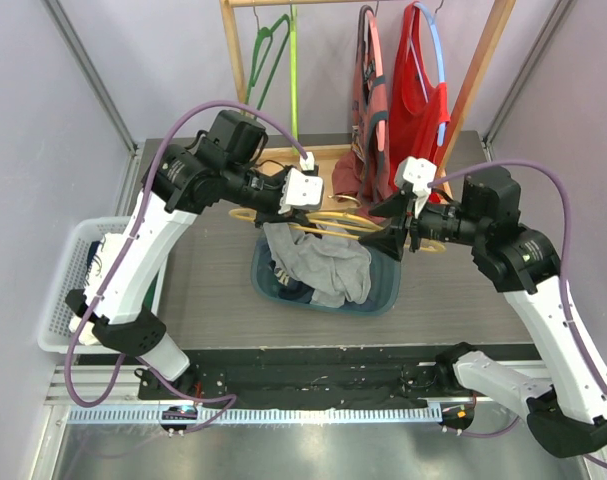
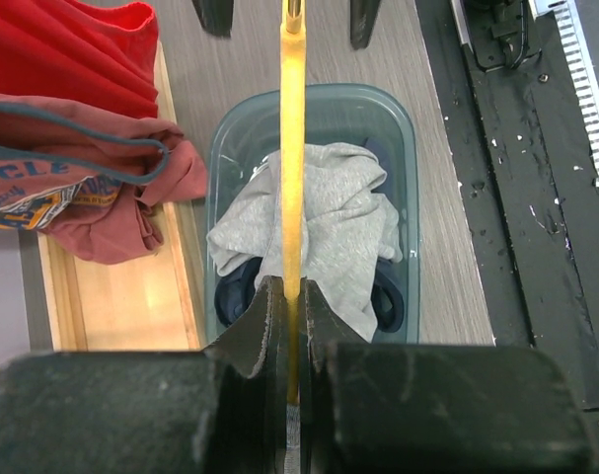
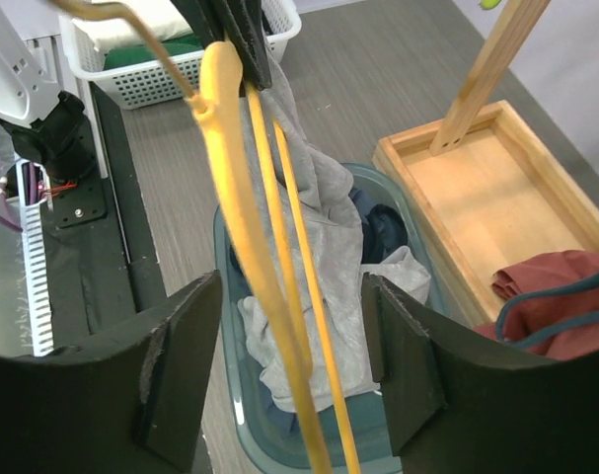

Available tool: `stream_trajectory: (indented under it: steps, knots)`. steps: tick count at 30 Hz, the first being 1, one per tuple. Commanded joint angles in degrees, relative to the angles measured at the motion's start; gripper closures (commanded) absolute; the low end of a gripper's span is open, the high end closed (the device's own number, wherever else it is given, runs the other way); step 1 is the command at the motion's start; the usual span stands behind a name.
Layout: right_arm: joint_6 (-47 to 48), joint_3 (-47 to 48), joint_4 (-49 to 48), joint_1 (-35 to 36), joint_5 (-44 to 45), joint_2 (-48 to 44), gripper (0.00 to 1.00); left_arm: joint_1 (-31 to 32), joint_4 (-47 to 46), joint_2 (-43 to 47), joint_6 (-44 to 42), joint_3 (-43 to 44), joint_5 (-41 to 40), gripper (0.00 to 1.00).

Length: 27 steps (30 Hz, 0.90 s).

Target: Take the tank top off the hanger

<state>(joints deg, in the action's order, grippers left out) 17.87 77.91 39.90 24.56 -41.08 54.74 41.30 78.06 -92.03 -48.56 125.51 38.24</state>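
Note:
A yellow hanger (image 1: 335,222) hangs level over a blue-grey bin (image 1: 383,300). My left gripper (image 2: 292,291) is shut on one end of the hanger (image 2: 292,148). The grey tank top (image 1: 318,262) droops from the hanger near that gripper, and most of it lies bunched in the bin (image 2: 398,104). My right gripper (image 3: 291,326) is open at the other end. The hanger's bars (image 3: 235,207) run between its fingers without touching either pad. In the right wrist view the tank top (image 3: 324,227) trails down below the bars.
A wooden rack stands behind the bin on a tray base (image 1: 333,155). From it hang a red top (image 1: 418,90), a maroon top (image 1: 368,110) and a green hanger (image 1: 273,50). A white basket (image 1: 63,290) sits at the left table edge.

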Motion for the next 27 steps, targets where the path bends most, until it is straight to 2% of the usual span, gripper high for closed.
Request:
stream_trajectory:
  steps: [1,3,4,6,7,9,11,12,13,14,15,16,17,27]
  knots:
    - [-0.38,2.6,-2.37,0.67,-2.07,1.42,0.41,0.36,11.41,0.8,-0.93,1.49,2.89,1.0]
    - [-0.47,2.25,-2.28,1.11,-2.51,2.03,0.52,0.45,11.59,0.97,-1.1,1.4,2.98,1.0]
    - [-0.55,1.99,-2.37,1.28,-2.69,2.12,0.68,0.36,11.85,1.06,-1.1,1.4,2.89,1.0]
    - [-0.64,1.55,-2.37,1.55,-2.95,1.86,0.84,0.45,11.85,1.15,-0.93,1.14,2.63,1.0]
    - [-1.08,1.54,-2.72,1.55,-2.78,1.6,0.98,0.36,11.5,1.32,-0.49,0.88,2.28,1.0]
    - [-1.34,1.19,-2.98,1.55,-2.34,0.72,0.99,0.45,8.88,2.11,0.39,-0.96,1.58,1.0]
    - [-2.04,0.84,-3.77,1.55,-2.08,0.02,0.99,0.45,4.06,3.6,4.85,-3.42,-1.04,0.98]
    - [-2.22,0.67,-4.04,1.55,-1.81,-0.33,0.99,0.45,-3.89,5.96,7.05,-7.96,-2.71,0.93]
    - [-2.31,0.4,-4.21,1.55,-1.55,-0.95,0.99,0.54,-8.93,7.46,9.51,-10.44,-4.91,0.78]
    - [-2.57,0.23,-4.48,1.55,-1.37,-1.21,0.99,0.62,-14.03,8.87,15.01,-13.42,-10.15,0.7]
    - [-2.75,-0.04,-4.65,1.46,-0.5,-1.74,0.99,0.71,-20.6,10.1,16.63,-15.11,-11.94,0.51]
    - [-2.66,-0.82,-5.09,1.55,-0.41,-2.35,0.99,0.71,-21.36,9.77,18.39,-14.43,-14.05,0.08]
    - [-2.75,-1.26,-5.18,1.55,-0.32,-2.71,0.99,0.71,-21.63,9.15,20.84,-13.46,-15.63,0.01]
    - [-2.31,-3.91,-5.27,1.55,5.04,-5.61,0.99,0.71,-31.12,14.07,28.86,-13.89,-26.8,0.0]
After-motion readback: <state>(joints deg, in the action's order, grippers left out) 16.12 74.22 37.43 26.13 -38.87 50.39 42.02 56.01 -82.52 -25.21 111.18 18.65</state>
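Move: My right hand, open, is closing in on the yellow hanger: its right shoulder lies about 2 cm to the left and 1 cm below, with the hanger's right end some 12 cm to the right and 2 cm back. My left hand already grips the left shoulder; below it the grey tank top's middle is about 20 cm down, 1 cm ahead and 1 cm right. The bin's middle is roughly 30 cm below that hand, 2 cm ahead and 4 cm right. I pass the hanger from hand to hand. My right hand eases about 1 cm left and down and pinches the hanger's right shoulder, then keeps its grip while drifting back a little. My left hand holds still until then, dips about 2 cm as it opens wide and lets go, then goes forward some 5 cm and up, turning nearly 30 degrees counter-clockwise. ##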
